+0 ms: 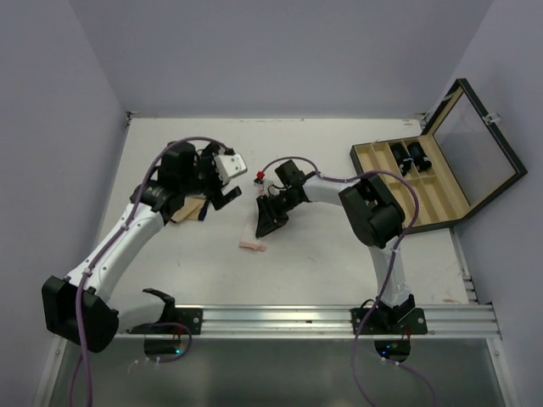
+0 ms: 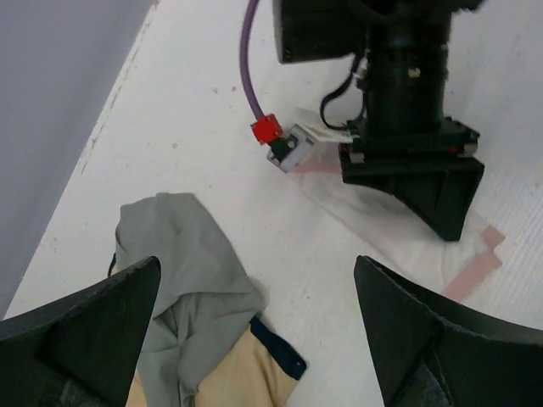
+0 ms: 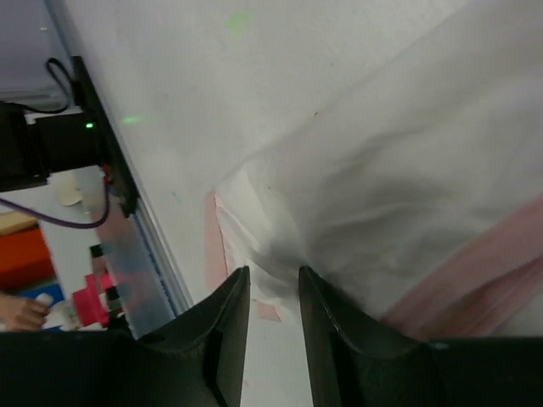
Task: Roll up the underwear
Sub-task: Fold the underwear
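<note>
The underwear (image 3: 382,170) is thin white fabric with pink trim, lying flat on the white table. In the top view it barely shows apart from a pink strip (image 1: 253,247). My right gripper (image 3: 273,273) points down at its edge, jaws narrowly open, a fold of the fabric's corner lying between the fingertips. In the left wrist view the right gripper (image 2: 416,182) stands on the underwear (image 2: 373,225). My left gripper (image 2: 257,267) hangs wide open above the table to the left, holding nothing, in the top view (image 1: 214,203) too.
A grey cloth (image 2: 187,263) over a tan cloth (image 2: 229,373) lies bunched under my left gripper. An open black case (image 1: 424,182) with tan compartments and dark items stands at the right, lid raised. A metal rail (image 1: 339,318) runs along the near edge.
</note>
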Action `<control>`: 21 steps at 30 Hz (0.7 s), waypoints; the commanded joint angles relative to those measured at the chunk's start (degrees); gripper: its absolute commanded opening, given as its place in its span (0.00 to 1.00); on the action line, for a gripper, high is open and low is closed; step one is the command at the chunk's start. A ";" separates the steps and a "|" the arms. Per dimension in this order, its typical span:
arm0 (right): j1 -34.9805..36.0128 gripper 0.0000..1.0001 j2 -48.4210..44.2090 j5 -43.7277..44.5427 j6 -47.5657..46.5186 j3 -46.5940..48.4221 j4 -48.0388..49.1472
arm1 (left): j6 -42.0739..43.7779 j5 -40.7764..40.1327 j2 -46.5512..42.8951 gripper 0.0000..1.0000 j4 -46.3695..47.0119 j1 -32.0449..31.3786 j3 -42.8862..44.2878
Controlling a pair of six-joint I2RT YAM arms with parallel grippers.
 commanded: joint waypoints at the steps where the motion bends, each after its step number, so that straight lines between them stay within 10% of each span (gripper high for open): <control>1: -0.46 0.35 0.86 1.45 -8.65 2.48 -7.42 | 12.69 -0.15 -7.14 1.00 -0.19 -2.53 -10.64; 11: -0.46 0.32 2.62 1.64 -24.39 6.69 -23.33 | 22.21 -5.33 -4.71 0.75 1.13 -20.81 -23.42; 21: -0.37 0.33 -6.26 -4.86 -10.52 7.14 -13.95 | 22.47 -7.44 -0.21 0.59 10.27 -26.97 -25.45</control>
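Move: Back and well below the raised left hand lies the near, pink-banded end of the folded underwear: about 13 cm back, 7 cm to its right and 21 cm down. The grey cloth lies some 7 cm ahead and 9 cm left of that hand, the tan cloth about 2 cm ahead and 14 cm left, both at table height. From the right hand, low over the strip, the same end is roughly 5 cm back, 2 cm left and 1 cm lower. Swooping down about 17 cm and back some 14 cm, with a smaller drift right, the left hand drops beside the underwear's near end, swinging clockwise some 35 degrees, rolling its left side up and partly closing its empty fingers. Low over the strip, the right hand sweeps 3 cm right and a little back, turning slightly counter-clockwise, then starts to rise, fingers still part open. ##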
